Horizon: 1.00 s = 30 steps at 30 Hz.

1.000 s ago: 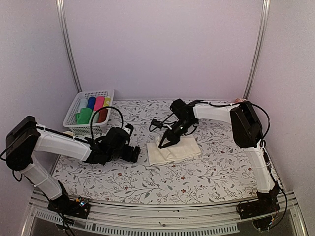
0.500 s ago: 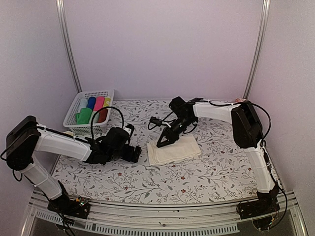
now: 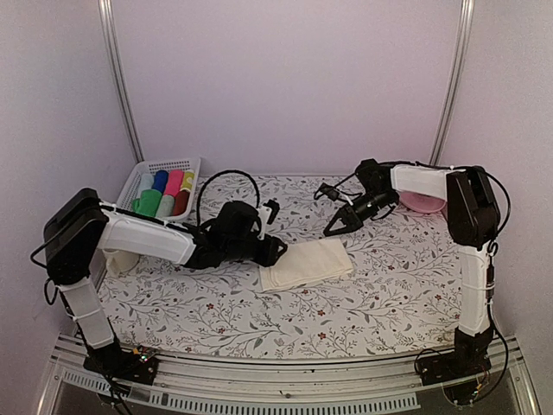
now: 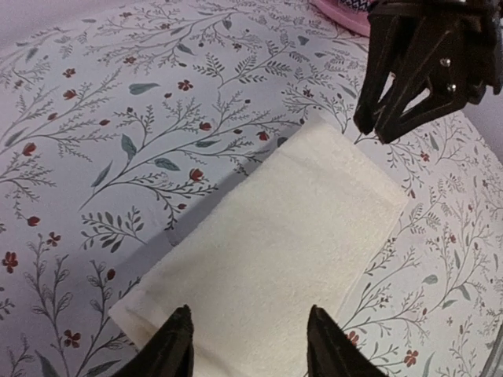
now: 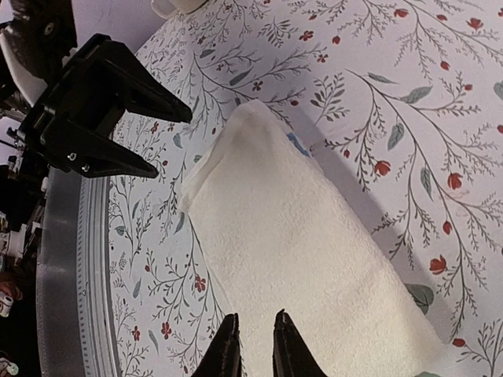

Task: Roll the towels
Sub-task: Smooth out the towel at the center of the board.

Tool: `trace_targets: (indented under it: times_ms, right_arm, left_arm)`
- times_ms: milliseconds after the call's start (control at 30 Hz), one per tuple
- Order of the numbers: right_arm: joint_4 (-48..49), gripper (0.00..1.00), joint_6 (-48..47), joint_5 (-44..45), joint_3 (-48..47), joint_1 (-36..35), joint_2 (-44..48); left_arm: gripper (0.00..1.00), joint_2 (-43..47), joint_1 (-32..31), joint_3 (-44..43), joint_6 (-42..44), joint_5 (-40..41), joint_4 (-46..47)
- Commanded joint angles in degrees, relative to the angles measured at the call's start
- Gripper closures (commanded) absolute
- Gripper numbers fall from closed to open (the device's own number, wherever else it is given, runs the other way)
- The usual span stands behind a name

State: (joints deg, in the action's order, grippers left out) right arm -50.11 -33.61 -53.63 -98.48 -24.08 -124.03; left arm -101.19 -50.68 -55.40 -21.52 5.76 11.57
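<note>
The cream towel (image 3: 304,264) lies folded flat in a long strip on the flowered table; a small blue mark (image 5: 297,144) shows near one end. My left gripper (image 3: 275,251) is at the strip's left end. Its fingers (image 4: 177,349) stand open over the cloth (image 4: 275,251), with nothing pinched. My right gripper (image 3: 331,232) hangs above and behind the strip's right end, clear of it. In the right wrist view the right gripper (image 5: 256,345) has its jaws almost together and empty over the towel (image 5: 306,243). The green towel (image 3: 149,204) sits rolled in the basket.
A white basket (image 3: 130,186) at the back left holds blue, pink, red and yellow rolls. A pink dish (image 3: 423,203) stands at the back right, under the right arm. Walls close in the table on three sides.
My right gripper has left the towel and drawn back up and to the right. The left arm has swung right to the towel's left end, and its jaws have narrowed.
</note>
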Motion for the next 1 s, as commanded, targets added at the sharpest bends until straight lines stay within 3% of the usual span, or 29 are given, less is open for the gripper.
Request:
trace_targets:
  times_ms: [0, 267, 967]
  right_arm:
    - [-0.93, 0.87, -1.68, -1.31, 4.31, 1.38, 0.92]
    - [-0.55, 0.87, -3.37, 0.77, 12.84, 3.67, 2.47]
    - [1.64, 0.88, 1.43, 13.83, 18.20, 4.47, -0.72]
  left_arm:
    - [0.62, -5.44, -0.23, -4.95, 0.59, -6.29, 1.19]
    - [1.00, -9.83, 2.64, -6.06, -0.88, -7.30, -0.23]
    - [1.00, -15.76, 4.98, -4.04, 0.35, -0.82, -6.12]
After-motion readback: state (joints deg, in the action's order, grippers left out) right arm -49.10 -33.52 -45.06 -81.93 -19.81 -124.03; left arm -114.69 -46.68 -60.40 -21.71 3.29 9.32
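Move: The folded white towel's middle is about 9 cm to the left hand's right, 3 cm ahead and 9 below; its left end is nearly straight below that hand. From the right hand, the towel's middle is some 4 cm left, 4 back and 10 below, its right end about 7 cm right and 3 back. The pink plate stands roughly 29 cm right of the right hand and 17 ahead. Both hands sink some 9 cm onto the towel's ends, left fingers closing, right hand veering rightward and back. ##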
